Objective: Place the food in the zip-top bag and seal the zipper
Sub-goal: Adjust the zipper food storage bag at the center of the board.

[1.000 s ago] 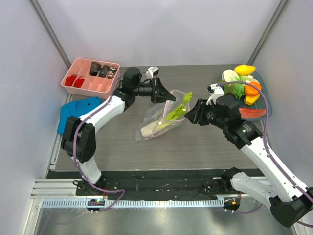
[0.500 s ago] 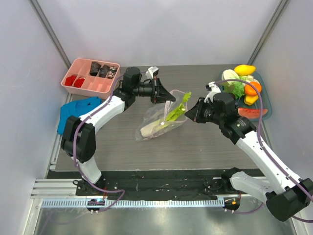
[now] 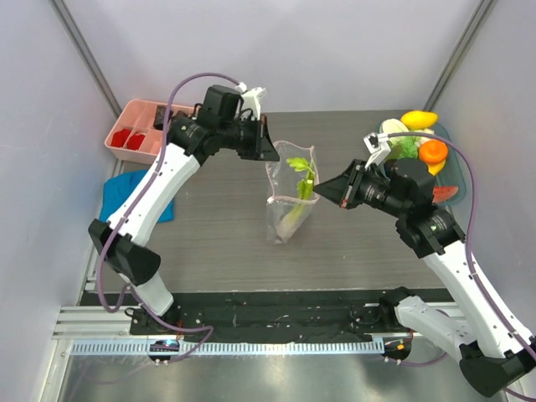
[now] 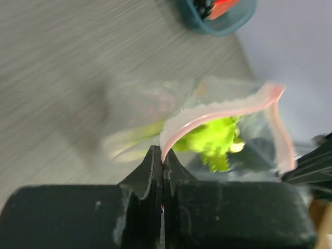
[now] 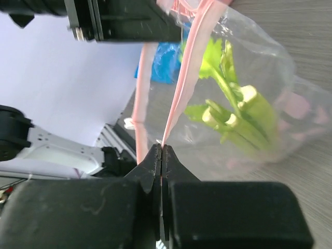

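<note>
The clear zip-top bag hangs upright over the table's middle, held up between both grippers. A green-white celery stalk stands inside it, leafy end up. My left gripper is shut on the bag's mouth from the left, pinching the pink zipper strip at its tips. My right gripper is shut on the zipper's other strip, pinched at its tips. The mouth gapes between the two strips. The rest of the food, a yellow fruit, an orange and a pale cabbage, lies at the far right.
A teal tray at the right edge holds the loose food, partly behind my right arm. A pink compartment tray with red and dark pieces sits at the back left. A blue cloth lies left of the table, under my left arm.
The bag has been lifted from lying flat to hanging upright. My left arm rose with its edge. My right gripper moved in and shut on the zipper's other strip.
</note>
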Controlling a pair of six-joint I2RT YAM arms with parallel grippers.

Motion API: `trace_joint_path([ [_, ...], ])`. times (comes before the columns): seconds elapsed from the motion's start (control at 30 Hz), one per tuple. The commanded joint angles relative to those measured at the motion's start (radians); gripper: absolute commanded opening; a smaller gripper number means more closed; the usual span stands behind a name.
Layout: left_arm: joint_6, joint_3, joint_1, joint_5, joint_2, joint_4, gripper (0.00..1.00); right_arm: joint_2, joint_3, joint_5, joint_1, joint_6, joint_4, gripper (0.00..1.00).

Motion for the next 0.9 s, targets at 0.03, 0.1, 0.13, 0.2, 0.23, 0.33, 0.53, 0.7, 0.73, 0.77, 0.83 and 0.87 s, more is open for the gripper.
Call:
trace_joint_path([
  [0.03, 0.412, 0.147, -0.106, -0.325, -0.051, -0.311, 0.0, 0.013, 0.098, -0.097, -0.001, 0.071, 0.082, 0.01],
  [0.1, 0.44, 0.173, -0.12, -0.296, -0.047, -0.363, 0.0, 0.028, 0.116, -0.083, -0.001, 0.097, 0.078, 0.01],
  [0.13, 0.448, 0.197, -0.125, -0.283, -0.035, -0.375, 0.0, 0.033, 0.115, -0.074, -0.001, 0.111, 0.082, 0.01],
  [0.2, 0.454, 0.219, -0.13, -0.235, -0.021, -0.396, 0.0, 0.054, 0.095, -0.063, -0.003, 0.155, 0.105, 0.01],
  [0.23, 0.439, 0.234, -0.134, -0.223, -0.012, -0.389, 0.0, 0.063, 0.083, -0.039, -0.003, 0.166, 0.115, 0.01],
  [0.33, 0.397, 0.225, -0.134, -0.22, 0.034, -0.317, 0.0, 0.123, 0.027, 0.044, -0.003, 0.157, 0.136, 0.01],
  [0.53, 0.347, 0.424, -0.096, -0.172, 0.272, -0.426, 0.0, 0.183, 0.021, 0.029, -0.003, 0.092, 0.176, 0.01],
  [0.7, 0.327, 0.194, -0.077, -0.049, 0.072, -0.22, 0.0, 0.119, 0.013, 0.018, -0.001, 0.062, 0.202, 0.01],
  [0.73, 0.319, 0.158, -0.077, -0.049, 0.047, -0.174, 0.0, 0.117, 0.013, 0.03, -0.001, 0.034, 0.176, 0.01],
  [0.77, 0.313, 0.137, -0.077, -0.058, 0.024, -0.135, 0.0, 0.113, 0.015, 0.043, -0.001, -0.03, 0.134, 0.01],
  [0.83, 0.319, 0.148, -0.077, -0.072, 0.019, -0.177, 0.0, 0.102, 0.013, 0.093, -0.001, -0.087, 0.089, 0.01],
  [0.87, 0.326, 0.164, -0.077, -0.068, 0.025, -0.208, 0.0, 0.09, 0.013, 0.115, -0.003, -0.108, 0.057, 0.01],
])
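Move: I already hold the open mouth of the zip-top bag in both hands. From my left hand the bag's middle hangs about 5 cm back, 5 cm to the right and 10 cm below. The celery is some 4 cm back, 5 cm right and 8 cm down, the white zipper slider about 9 cm back, 1 cm left and 3 cm lower. From my right hand the bag's middle is roughly 5 cm ahead, 6 cm left and 10 cm below. Keeping both pinches on the bag's rim, I shake it. My left hand draws back about 4 cm, rolling its left side up some 20 degrees, then swings forward and plunges below its start, recovering slightly. My right hand lifts about 3 cm, then thrusts forward and down some 7 cm and rebounds part way. ##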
